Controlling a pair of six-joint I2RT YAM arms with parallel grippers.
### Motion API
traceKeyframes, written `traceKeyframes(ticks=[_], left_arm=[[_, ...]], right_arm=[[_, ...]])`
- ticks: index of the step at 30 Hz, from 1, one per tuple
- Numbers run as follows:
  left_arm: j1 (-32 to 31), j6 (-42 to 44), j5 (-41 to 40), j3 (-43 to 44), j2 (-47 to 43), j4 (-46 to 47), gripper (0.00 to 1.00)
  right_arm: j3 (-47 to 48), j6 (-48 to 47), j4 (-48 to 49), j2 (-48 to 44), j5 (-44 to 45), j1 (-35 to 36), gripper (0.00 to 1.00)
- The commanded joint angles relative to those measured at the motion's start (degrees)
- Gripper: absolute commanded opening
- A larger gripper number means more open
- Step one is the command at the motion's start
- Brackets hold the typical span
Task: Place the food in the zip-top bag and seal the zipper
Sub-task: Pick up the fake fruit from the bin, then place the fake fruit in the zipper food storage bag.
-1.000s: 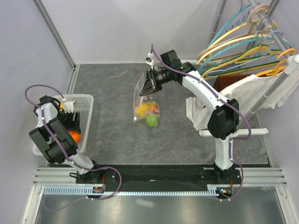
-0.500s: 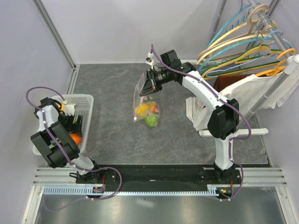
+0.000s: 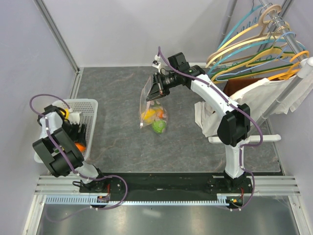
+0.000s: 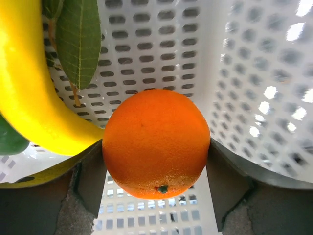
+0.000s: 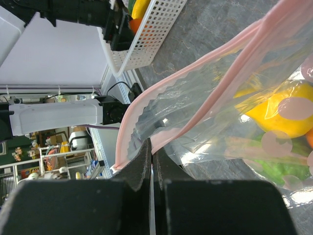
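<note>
The clear dotted zip-top bag (image 3: pixel 149 98) hangs from my right gripper (image 3: pixel 153 92), its bottom resting on the table. My right gripper (image 5: pixel 151 147) is shut on the bag's rim at the pink zipper (image 5: pixel 195 68), which gapes apart. Inside the bag lie yellow (image 5: pixel 279 112), orange and green food (image 3: pixel 159 126). My left gripper (image 3: pixel 77 131) reaches down into the white basket (image 3: pixel 91 105). An orange (image 4: pixel 155 142) sits between its fingers (image 4: pixel 93 176), touching both. A yellow fruit (image 4: pixel 29 98) with a green leaf (image 4: pixel 78 39) lies beside it.
Coloured hangers (image 3: pixel 254 44) hang on a rail at the back right, with white cloth (image 3: pixel 203 117) draped below beside the right arm. The basket's mesh wall (image 4: pixel 244 73) stands close to the right of the left gripper. A wall runs along the left.
My left gripper has shifted a little sideways in the basket and its jaws have narrowed round the orange. The right arm and the bag have not moved.
</note>
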Motion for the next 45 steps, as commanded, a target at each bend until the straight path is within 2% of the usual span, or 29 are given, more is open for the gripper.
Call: traceKeyframes(ticks=[1,2,5,8,9,11,12,14,15,18,24,34,42,45], left_arm=[[-0.5,0.8,11.4,13.5,-4.0,-6.6,0.72],[-0.9,0.7,17.1,16.3,-4.7,-11.2,0.7],[-4.6,-0.9,26.8,27.4,-6.2,-17.9,0.61],[-12.8,-4.2,34.9,36.5,-8.3,-21.5,0.58],[-17.9,-7.0,37.3,38.2,-9.1,-21.4,0.58],[-23.3,-10.8,43.7,41.3,-10.8,-19.8,0.58],[-29.1,-16.5,45.1,41.6,-12.4,-15.7,0.58],[-35.1,-21.8,45.7,41.2,-13.5,-10.4,0.58],[-42.2,-25.4,45.4,41.0,-13.7,-6.3,0.58],[-50.6,-31.9,44.3,40.0,-12.9,-1.2,0.57],[-58.3,-38.3,45.2,36.2,-8.7,7.8,0.57],[-57.3,-35.9,41.8,24.6,-6.5,15.2,0.56],[-46.0,-33.2,43.0,22.1,-4.4,14.8,0.54],[-43.4,-32.8,40.1,23.0,-3.7,13.7,0.53]], right_arm=[[0.7,-1.2,0.2,-0.9,0.1,0.1,0.0],[0.6,-1.4,0.2,-0.8,0.1,0.0,0.0],[0.8,-1.5,0.2,-0.3,0.8,0.1,0.0],[0.7,-1.5,0.1,0.2,1.4,0.3,0.0],[0.8,-1.5,0.2,0.3,1.5,0.3,0.0],[0.9,-1.6,0.3,0.5,1.5,0.3,0.0],[0.9,-1.6,0.3,0.6,1.5,0.4,0.0],[1.3,-1.6,0.3,1.0,1.5,0.5,0.0],[1.6,-1.5,0.3,1.4,1.5,0.6,0.0],[2.4,-1.5,0.4,2.1,1.3,1.3,0.0],[2.9,-0.9,0.9,2.4,0.5,2.0,0.0],[1.4,-0.2,1.0,0.7,-1.2,1.8,0.0],[0.1,-0.7,0.6,-0.1,-0.3,1.0,0.0],[0.4,-0.7,0.6,-0.1,-0.4,1.0,0.0]])
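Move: The left hand already grips the orange fruit down in the bin. The open bag mouth it is bound for lies about 36 cm to its right, 11 cm ahead and 17 cm higher. A banana lies about 9 cm to its left and 5 cm ahead; the bin's right rim is roughly 7 cm to its right, straight across, 5 cm above. From the right hand, the orange is some 38 cm left, 12 cm back and 19 cm below. Keeping its grip on the orange, the left hand lifts it up and forward out of the bin, climbing about 30 cm in all as it sweeps nearly 40 cm right and draws back a little, while the wrist swings from pointing straight down to tilting out right and forward towards the bag. It then sinks some 10 cm and eases forward and slightly back left, bringing the orange close to the bag mouth, while the right hand keeps pinching the bag's edge and dips about 2 cm. ##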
